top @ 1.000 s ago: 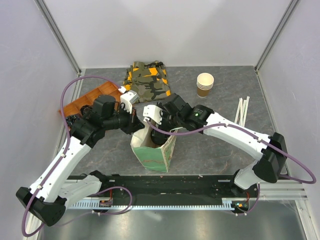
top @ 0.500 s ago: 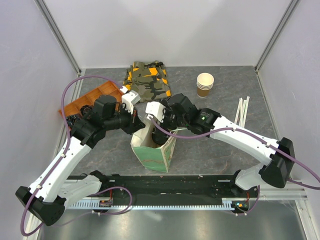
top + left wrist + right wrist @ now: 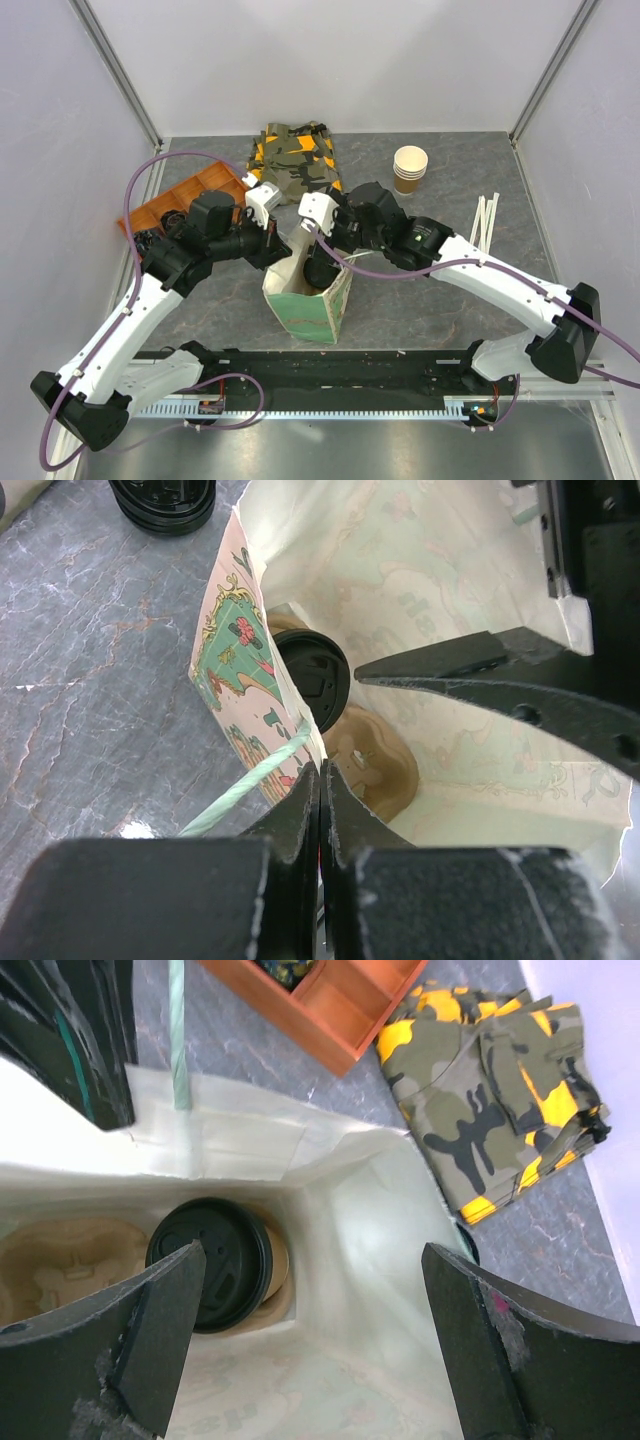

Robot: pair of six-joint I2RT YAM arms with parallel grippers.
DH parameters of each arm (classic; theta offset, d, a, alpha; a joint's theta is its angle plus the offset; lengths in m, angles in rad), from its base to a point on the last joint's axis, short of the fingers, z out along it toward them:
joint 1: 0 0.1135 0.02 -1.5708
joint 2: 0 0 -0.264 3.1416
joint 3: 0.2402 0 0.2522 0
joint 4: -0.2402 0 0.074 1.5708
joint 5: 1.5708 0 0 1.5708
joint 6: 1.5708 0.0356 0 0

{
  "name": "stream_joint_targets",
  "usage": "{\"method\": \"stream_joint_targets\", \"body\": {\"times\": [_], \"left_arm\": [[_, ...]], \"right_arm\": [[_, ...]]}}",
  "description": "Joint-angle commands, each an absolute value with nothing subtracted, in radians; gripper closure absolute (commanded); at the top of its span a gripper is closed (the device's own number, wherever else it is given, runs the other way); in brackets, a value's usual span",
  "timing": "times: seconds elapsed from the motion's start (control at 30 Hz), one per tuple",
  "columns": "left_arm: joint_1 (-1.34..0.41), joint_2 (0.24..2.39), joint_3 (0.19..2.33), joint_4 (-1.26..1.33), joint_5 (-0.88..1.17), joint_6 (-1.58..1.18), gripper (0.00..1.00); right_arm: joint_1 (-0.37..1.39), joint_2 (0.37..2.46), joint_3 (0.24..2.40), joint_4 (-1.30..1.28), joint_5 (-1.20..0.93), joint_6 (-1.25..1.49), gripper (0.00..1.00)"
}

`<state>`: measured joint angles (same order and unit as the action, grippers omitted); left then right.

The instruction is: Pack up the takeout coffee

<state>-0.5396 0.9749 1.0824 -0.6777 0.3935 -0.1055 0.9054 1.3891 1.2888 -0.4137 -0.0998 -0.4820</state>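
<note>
The takeout coffee (image 3: pixel 208 1260), a brown paper cup with a black lid, stands inside the printed paper bag (image 3: pixel 305 305) in a brown cardboard carrier (image 3: pixel 385 765). The cup's lid (image 3: pixel 312 675) also shows past the bag's rim in the left wrist view. My right gripper (image 3: pixel 310 1252) hangs open in the bag's mouth above the cup, touching nothing. One of its fingers (image 3: pixel 480 665) reaches across the opening. My left gripper (image 3: pixel 320 780) is shut on the bag's rim beside the green cord handle (image 3: pixel 245 780), holding the mouth open.
An orange tray (image 3: pixel 165 205) sits at the left, with loose black lids (image 3: pixel 165 500) near it. A folded camouflage cloth (image 3: pixel 298 155) lies behind the bag. A stack of lidless paper cups (image 3: pixel 409 168) stands back right. White sticks (image 3: pixel 485 220) lie at the right.
My right wrist has risen a little over the bag's mouth, jaws still wide. The left arm and the bag have stayed put.
</note>
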Motion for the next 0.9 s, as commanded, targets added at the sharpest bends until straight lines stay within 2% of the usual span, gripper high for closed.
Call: {"method": "stream_joint_targets", "body": {"times": [0.0, 0.43, 0.67, 0.87], "left_arm": [[-0.546, 0.979, 1.124, -0.63, 0.377, -0.061, 0.98], [-0.551, 1.002, 1.154, -0.644, 0.383, -0.074, 0.97], [-0.572, 1.005, 1.163, -0.653, 0.37, -0.08, 0.8], [-0.595, 1.011, 1.18, -0.67, 0.328, -0.075, 0.73]], "right_arm": [[0.897, 1.338, 1.279, -0.331, -0.107, -0.453, 0.02], [0.896, 1.312, 1.318, -0.302, -0.074, -0.407, 0.02], [0.896, 1.305, 1.325, -0.295, -0.061, -0.414, 0.02], [0.896, 1.296, 1.324, -0.288, -0.055, -0.422, 0.02]]}}
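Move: The lidded coffee cup already stands in the carrier inside the paper bag, about 6 cm to the right of the left hand, 2 cm ahead and some 17 cm below; the left fingers are pinching the bag's rim. From the open right hand the cup is roughly 5 cm to the left, 4 cm back and 17 cm down. The spare black lid lies on the table, about 12 cm ahead of the right hand, 4 cm to its right and 25 cm below. The cup is left behind in the bag as the right hand, still wide open, rises about 4 cm away from it, its fingers tilting up by under 10 degrees. The bag's rim is held by the left fingers for the first half; then they part to about a quarter open around it, while that hand drifts about 1 cm up and to the right. ##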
